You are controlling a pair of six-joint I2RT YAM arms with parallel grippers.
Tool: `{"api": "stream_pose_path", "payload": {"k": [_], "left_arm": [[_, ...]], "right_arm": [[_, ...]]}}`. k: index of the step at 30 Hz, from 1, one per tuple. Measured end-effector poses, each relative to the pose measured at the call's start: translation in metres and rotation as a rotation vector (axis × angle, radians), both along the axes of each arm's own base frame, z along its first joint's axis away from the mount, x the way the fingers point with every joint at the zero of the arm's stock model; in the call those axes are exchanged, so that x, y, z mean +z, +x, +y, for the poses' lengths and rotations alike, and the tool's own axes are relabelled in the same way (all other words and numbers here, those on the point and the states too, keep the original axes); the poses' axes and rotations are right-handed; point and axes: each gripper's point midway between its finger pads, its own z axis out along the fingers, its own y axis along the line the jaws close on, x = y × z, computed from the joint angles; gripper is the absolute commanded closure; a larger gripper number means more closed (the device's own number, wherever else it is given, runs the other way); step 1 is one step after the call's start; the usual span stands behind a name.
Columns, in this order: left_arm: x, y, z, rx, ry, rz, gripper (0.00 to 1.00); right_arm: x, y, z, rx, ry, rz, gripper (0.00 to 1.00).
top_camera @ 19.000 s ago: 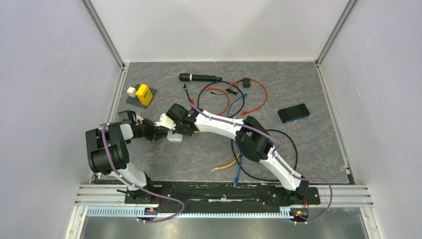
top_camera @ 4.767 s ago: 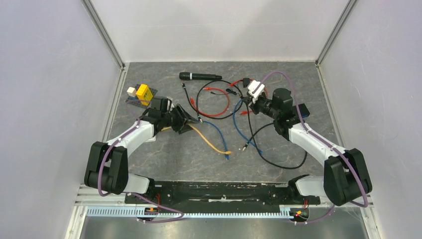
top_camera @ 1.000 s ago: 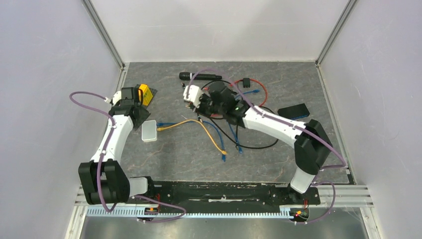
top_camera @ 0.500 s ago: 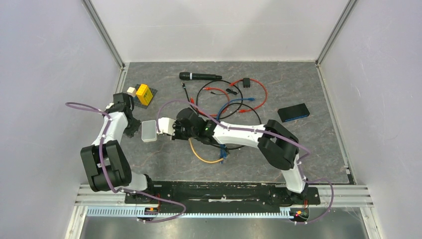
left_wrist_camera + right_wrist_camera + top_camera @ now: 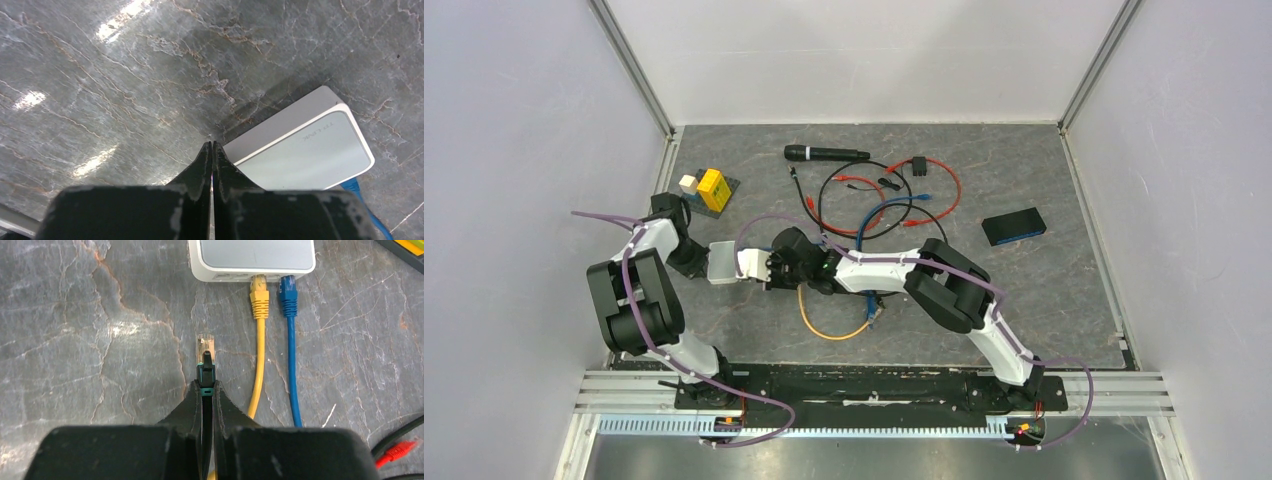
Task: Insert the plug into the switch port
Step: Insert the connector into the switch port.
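The pale grey-white switch (image 5: 722,262) lies flat at the table's left. In the right wrist view its port edge (image 5: 227,276) faces me, with a yellow plug (image 5: 259,292) and a blue plug (image 5: 288,290) seated in two sockets. My right gripper (image 5: 205,386) is shut on a black cable just behind its clear plug (image 5: 205,346). That plug points at the port edge, a short gap away, left of the yellow one. My left gripper (image 5: 211,146) is shut and empty, its tips against the switch's (image 5: 305,150) left side.
A black microphone (image 5: 826,154) lies at the back, with red and black leads (image 5: 944,190) coiled beside it. A yellow block (image 5: 711,188) sits on a small board back left, and a dark flat box (image 5: 1014,227) lies on the right. The yellow cable (image 5: 824,328) loops near the front.
My left gripper has shut and come against the switch's left side. My right arm has swung left from the table's middle, bringing the plug up to the switch's port edge.
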Motion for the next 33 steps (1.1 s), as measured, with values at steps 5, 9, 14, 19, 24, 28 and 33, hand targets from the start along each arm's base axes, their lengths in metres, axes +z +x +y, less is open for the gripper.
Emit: {"api": "stream_pose_path", "payload": {"k": [5, 9, 14, 19, 24, 28, 33], "left_arm": [[-0.002, 0.001, -0.003, -0.010, -0.018, -0.011, 0.98], [-0.003, 0.002, -0.004, -0.012, -0.031, -0.015, 0.98], [-0.006, 0.004, -0.007, -0.024, -0.053, -0.017, 0.98], [-0.007, 0.006, -0.010, -0.039, -0.069, -0.026, 0.98], [-0.008, 0.008, -0.010, -0.052, -0.072, -0.029, 0.98], [-0.009, 0.009, -0.009, -0.055, -0.070, -0.036, 0.98], [-0.009, 0.011, -0.009, -0.058, -0.077, -0.044, 0.98]], "right_arm": [[-0.005, 0.006, 0.014, -0.018, 0.037, 0.011, 1.00], [-0.012, 0.012, 0.026, -0.037, 0.063, 0.023, 1.00], [-0.015, 0.016, 0.034, -0.063, 0.098, 0.034, 1.00], [-0.015, 0.018, 0.039, -0.084, 0.131, 0.049, 1.00], [-0.016, 0.020, 0.043, -0.098, 0.154, 0.064, 1.00], [-0.015, 0.020, 0.045, -0.103, 0.168, 0.075, 1.00], [-0.017, 0.019, 0.046, -0.079, 0.216, 0.068, 1.00]]}}
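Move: My right hand holds the black cable's plug; the free port nearest my base, on the switch's right face, is about 7 cm left, 3 cm ahead and 3 cm below that hand. The yellow plug already seated is some 5 cm ahead and 6 cm left of my right hand, the blue one about 7 cm ahead and 6 cm left. From my shut left fingers, beside the switch's left wall, its middle lies about 3 cm ahead, 3 cm right and slightly lower. My right hand carries the plug left about 5 cm, easing 2 cm forward and nearly as far down, quickly at first and then creeping up to the free port while the wrist levels the plug by some 12 degrees; the grip stays shut. My left hand, fingers closed, edges forward, right and down by about 1 cm each and braces the left wall near its near corner. ##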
